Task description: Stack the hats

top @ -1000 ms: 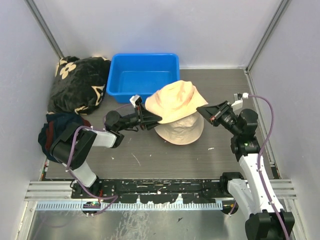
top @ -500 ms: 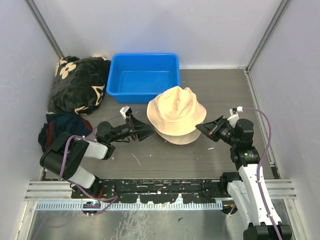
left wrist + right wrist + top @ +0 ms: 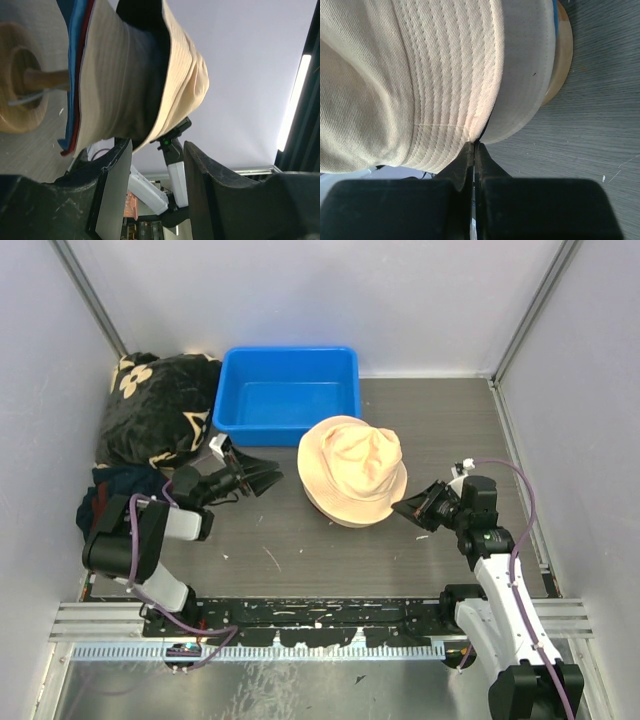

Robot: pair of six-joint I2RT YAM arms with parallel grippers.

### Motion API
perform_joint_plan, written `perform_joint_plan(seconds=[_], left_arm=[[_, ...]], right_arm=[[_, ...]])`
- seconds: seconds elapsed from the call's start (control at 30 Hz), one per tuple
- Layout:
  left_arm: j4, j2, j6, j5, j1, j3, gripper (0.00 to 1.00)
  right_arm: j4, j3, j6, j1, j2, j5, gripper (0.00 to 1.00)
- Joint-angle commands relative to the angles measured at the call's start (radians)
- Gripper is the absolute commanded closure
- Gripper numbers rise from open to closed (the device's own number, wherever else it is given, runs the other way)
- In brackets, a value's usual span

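Note:
The hats sit in one stack in the middle of the table, the top cream hat [image 3: 352, 465] over another cream brim [image 3: 345, 512]. The left wrist view shows the stack from the side: cream hat [image 3: 180, 75], light blue brim [image 3: 76, 40] and dark red edge [image 3: 70, 148] on a wooden stand [image 3: 20, 85]. My left gripper [image 3: 262, 478] [image 3: 155, 185] is open and holds nothing, a short way left of the stack. My right gripper [image 3: 400, 508] [image 3: 474, 144] is shut on the top cream hat's [image 3: 420, 75] brim at the stack's right edge, just above the lower brim [image 3: 525, 75].
A blue bin [image 3: 288, 390] stands behind the stack. A black blanket with cream flowers [image 3: 155, 405] fills the back left corner, with a navy cloth with red trim [image 3: 115, 500] in front of it. Grey walls close in both sides.
The top cream hat came down from the air onto the stack. My left gripper opened, let go of it and drew back to the left. My right gripper sank with the brim.

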Motion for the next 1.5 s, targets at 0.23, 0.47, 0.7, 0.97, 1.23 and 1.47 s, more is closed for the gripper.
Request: perform_joint_plan(seconds=[0.23,0.47,0.7,0.97,1.23,1.47], left_arm=[[0.049,0.211,-0.006,0.060,0.030,0.242,0.46],[0.049,0.253,-0.007,0.061,0.008,0.313,0.45],[0.049,0.337,-0.019,0.043,-0.042,0.416,0.44],[0.049,0.384,-0.039,0.023,-0.090,0.495,0.45],[0.049,0.436,-0.044,0.007,-0.128,0.525,0.66],[0.050,0.510,-0.010,0.025,-0.134,0.489,0.99]], right_arm=[[-0.049,0.088,-0.060,-0.005,0.015,0.029,0.99],[-0.042,0.105,-0.061,-0.004,0.040,0.034,0.99],[-0.037,0.103,-0.051,-0.005,0.042,0.039,0.99],[-0.037,0.099,-0.047,-0.006,0.043,0.047,0.99],[-0.035,0.090,-0.053,-0.006,0.058,0.049,0.99],[-0.024,0.056,-0.091,-0.023,0.101,0.035,0.99]])
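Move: The top tan hat sits about 16 cm to the left hand's right and 2 cm ahead, roughly level; the far-left brim edge to pinch is some 8 cm ahead and 8 cm right. The pale hat lies about 5 cm below the tan hat's middle, and the blue box 21 cm ahead, 2 cm right and well below. From the right hand, still gripping the near-right brim, the tan hat is 9 cm ahead, 8 cm left, slightly above. The left hand goes about 8 cm forward, then 7 cm right, and pinches the tan hat's brim. ##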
